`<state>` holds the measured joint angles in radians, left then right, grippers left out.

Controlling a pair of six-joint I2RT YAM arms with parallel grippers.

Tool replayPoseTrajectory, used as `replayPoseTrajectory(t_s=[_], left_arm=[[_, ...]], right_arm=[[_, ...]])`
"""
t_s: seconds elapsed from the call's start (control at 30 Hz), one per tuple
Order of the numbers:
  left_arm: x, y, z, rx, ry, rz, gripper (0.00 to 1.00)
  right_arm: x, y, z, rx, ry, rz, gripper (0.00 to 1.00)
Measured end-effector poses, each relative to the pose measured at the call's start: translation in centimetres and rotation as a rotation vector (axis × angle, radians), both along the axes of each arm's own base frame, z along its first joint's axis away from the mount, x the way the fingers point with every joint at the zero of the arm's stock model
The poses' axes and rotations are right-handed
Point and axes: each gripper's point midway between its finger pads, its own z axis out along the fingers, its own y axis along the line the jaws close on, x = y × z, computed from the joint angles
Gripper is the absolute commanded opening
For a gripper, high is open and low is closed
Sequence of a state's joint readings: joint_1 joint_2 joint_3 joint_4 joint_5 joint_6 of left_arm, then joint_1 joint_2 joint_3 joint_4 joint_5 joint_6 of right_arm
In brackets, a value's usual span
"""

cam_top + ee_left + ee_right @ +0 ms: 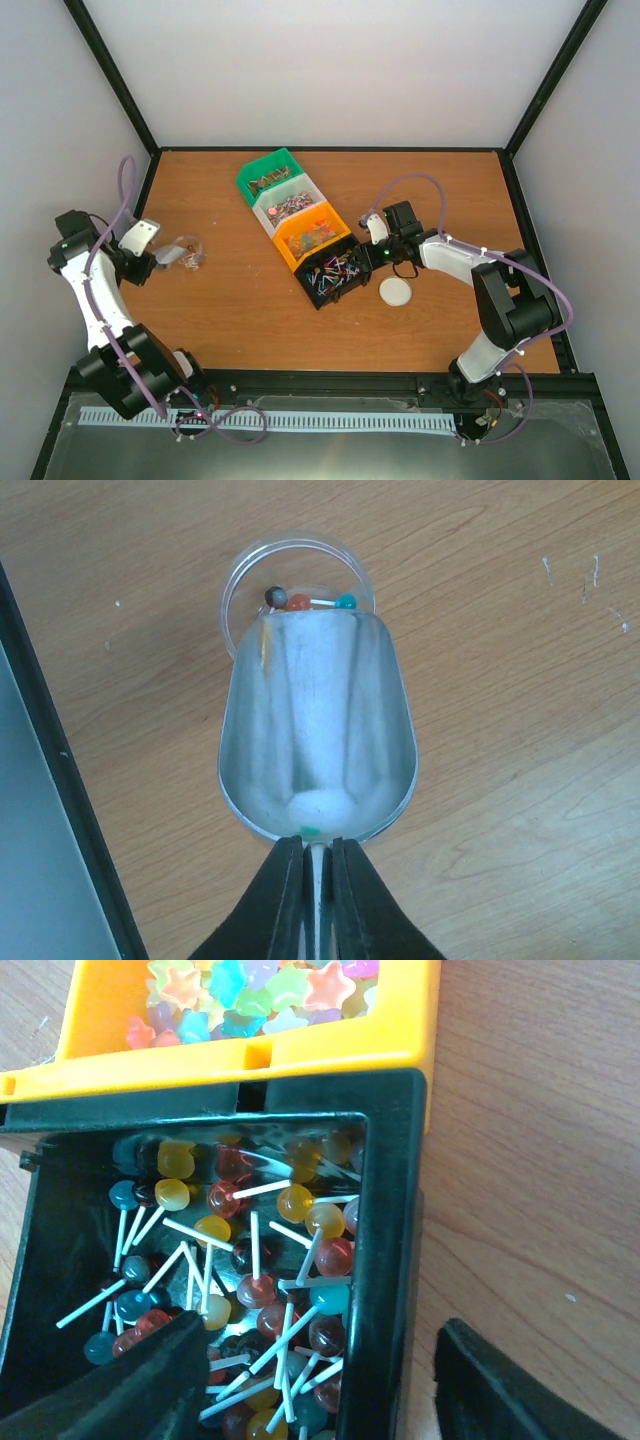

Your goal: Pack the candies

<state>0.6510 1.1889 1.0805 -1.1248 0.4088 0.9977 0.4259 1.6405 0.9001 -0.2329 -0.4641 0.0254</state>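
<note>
My left gripper (pixel 317 842) is shut on the handle of a metal scoop (pixel 318 730), whose bowl looks bare. Just past the scoop's lip stands a clear round cup (pixel 296 565) holding several lollipop candies (pixel 300 601). In the top view the scoop (pixel 172 252) and cup (pixel 192 257) sit at the table's left. My right gripper (pixel 320 1350) is open, straddling the right wall of a black bin (pixel 390 1220) full of multicoloured lollipop candies (pixel 255 1260). One finger is over the sweets and the other over the table. Nothing is between the fingers but the wall.
Four bins stand in a diagonal row: green (pixel 262 166), white (pixel 262 203), orange (pixel 284 247) and black (pixel 312 290). The orange bin (pixel 250 1055) holds star-shaped sweets. A white round lid (pixel 396 291) lies right of the black bin. Black frame posts edge the table.
</note>
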Motion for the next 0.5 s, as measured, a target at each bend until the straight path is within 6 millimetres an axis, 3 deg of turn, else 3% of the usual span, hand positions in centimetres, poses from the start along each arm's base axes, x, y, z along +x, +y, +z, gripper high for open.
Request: replayPoseTrajectory(t_s=[0.27,0.5], left_arm=[[0.3,-0.8,0.9,-0.016,-0.031,-0.069,0.01],[1.3,-4.1,3.3,-0.06,-0.127,-0.187,0.01]], right_arm=[[0.3,0.0,0.6,-0.015,-0.013,0.019,0.82],[1.3,0.6,3.1,0.0,-0.074,0.049,0.8]])
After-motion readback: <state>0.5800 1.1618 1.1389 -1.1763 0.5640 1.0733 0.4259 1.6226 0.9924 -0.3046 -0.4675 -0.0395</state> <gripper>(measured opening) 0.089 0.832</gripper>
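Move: The orange bin, middle of the candy bins the scoop is heading back towards, lies about 36 cm right of the left hand, 14 cm ahead and 13 cm lower. Nearer, the clear cup sits 10 cm ahead and 5 cm right of that hand, 14 cm below, under the scoop's tip. From the right hand, the black bin's middle is 10 cm left, 2 cm back and 3 cm lower; the orange bin 16 cm left, 6 cm ahead; the lid 4 cm right, 7 cm back. The emptied scoop, still pinched in the left fingers, leaves the cup: it eases upward first, then speeds up to the right towards the bins, about 5 cm in all, tipping slightly up and turning some 10 degrees clockwise. From the black bin's wall the right hand, its fingers already parted, opens wider and rises about 3 cm, drifting a little forward. ##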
